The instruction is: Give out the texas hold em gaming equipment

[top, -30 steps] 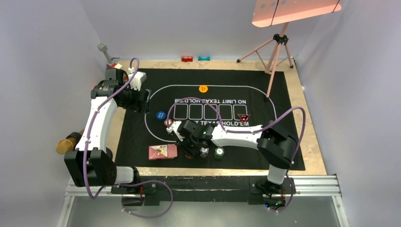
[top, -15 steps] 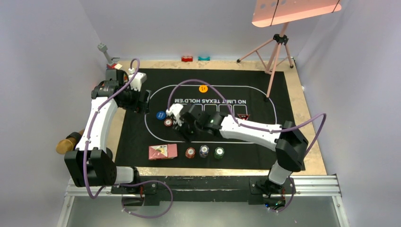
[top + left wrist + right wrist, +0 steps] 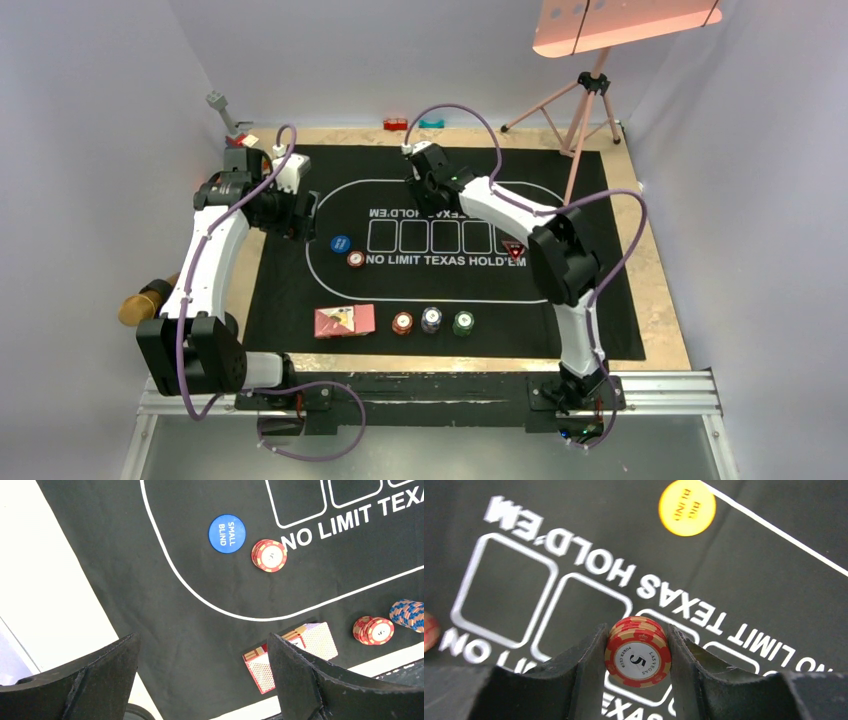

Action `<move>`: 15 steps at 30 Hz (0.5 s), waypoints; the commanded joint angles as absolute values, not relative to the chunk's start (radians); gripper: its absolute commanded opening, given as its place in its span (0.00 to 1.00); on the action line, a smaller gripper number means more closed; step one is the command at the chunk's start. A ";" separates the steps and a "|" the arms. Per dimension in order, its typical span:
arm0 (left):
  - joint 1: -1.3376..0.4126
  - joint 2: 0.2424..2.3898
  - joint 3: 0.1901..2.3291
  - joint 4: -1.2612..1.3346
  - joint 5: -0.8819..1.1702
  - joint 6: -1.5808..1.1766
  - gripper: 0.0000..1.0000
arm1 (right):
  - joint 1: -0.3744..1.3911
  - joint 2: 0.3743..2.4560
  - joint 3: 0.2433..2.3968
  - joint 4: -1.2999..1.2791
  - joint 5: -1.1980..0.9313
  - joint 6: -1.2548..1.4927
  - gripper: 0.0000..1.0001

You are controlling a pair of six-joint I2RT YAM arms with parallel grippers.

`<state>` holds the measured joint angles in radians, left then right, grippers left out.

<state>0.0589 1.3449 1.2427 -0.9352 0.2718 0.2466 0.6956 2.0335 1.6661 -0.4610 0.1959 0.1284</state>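
My right gripper [image 3: 638, 630] is shut on a small stack of red poker chips [image 3: 638, 652], held flat above the mat's printed card boxes. In the top view it [image 3: 427, 193] hangs over the far side of the oval and hides the orange disc [image 3: 687, 507]. My left gripper [image 3: 202, 640] is open and empty above the mat's left side. Below it lie the blue disc [image 3: 227, 533], a red chip stack [image 3: 269, 555] and the red-backed card pack [image 3: 292, 655]. Red [image 3: 402, 322], blue-grey [image 3: 431, 319] and green [image 3: 463, 322] chip stacks line the near edge. The triangle marker [image 3: 514, 250] lies to the right.
The black mat [image 3: 600, 300] covers most of the wooden table. A pink tripod [image 3: 580, 110] stands at the far right corner. Red [image 3: 396, 124] and teal [image 3: 431, 123] toy blocks sit by the back wall. A brown object [image 3: 145, 300] lies left of the left arm.
My right arm has swung from the near row of chip stacks across the mat to its far side, carrying red chips. The left arm has not moved.
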 commanded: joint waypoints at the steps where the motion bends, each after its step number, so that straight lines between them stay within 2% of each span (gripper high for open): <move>1: 0.067 1.314 1.229 -0.903 0.272 0.257 1.00 | 0.646 2.112 1.787 -0.461 0.258 0.147 0.00; 8: 0.067 1.315 1.227 -0.900 0.264 0.258 1.00 | 0.621 2.274 1.964 -0.489 0.240 0.146 0.00; 15: 0.066 1.307 1.217 -0.892 0.258 0.260 1.00 | 0.618 2.361 2.032 -0.511 0.172 0.162 0.00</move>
<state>0.0589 1.3392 1.2274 -0.9268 0.2638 0.2470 0.6151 2.3596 1.9755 -0.5079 0.2131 0.1383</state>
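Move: Ahead of the right hand, which already grips a short red chip stack, lies the yellow big blind button, about 12 cm farther out, 1 cm to the right and some 9 cm below. The red chips already dealt stand roughly 17 cm left and 8 cm back, with the blue small blind button about 21 cm left and 4 cm back. From the left hand, the big blind is about 22 cm ahead, 29 cm right and 15 cm below. Carrying the pinched red stack forward and down towards the felt on the near side of the big blind button, the right hand travels about 7 cm out and 6 cm lower, slowing as it gets there. It swings some 2 cm right first, then eases back left, turning slightly clockwise; the fingers keep their hold. ##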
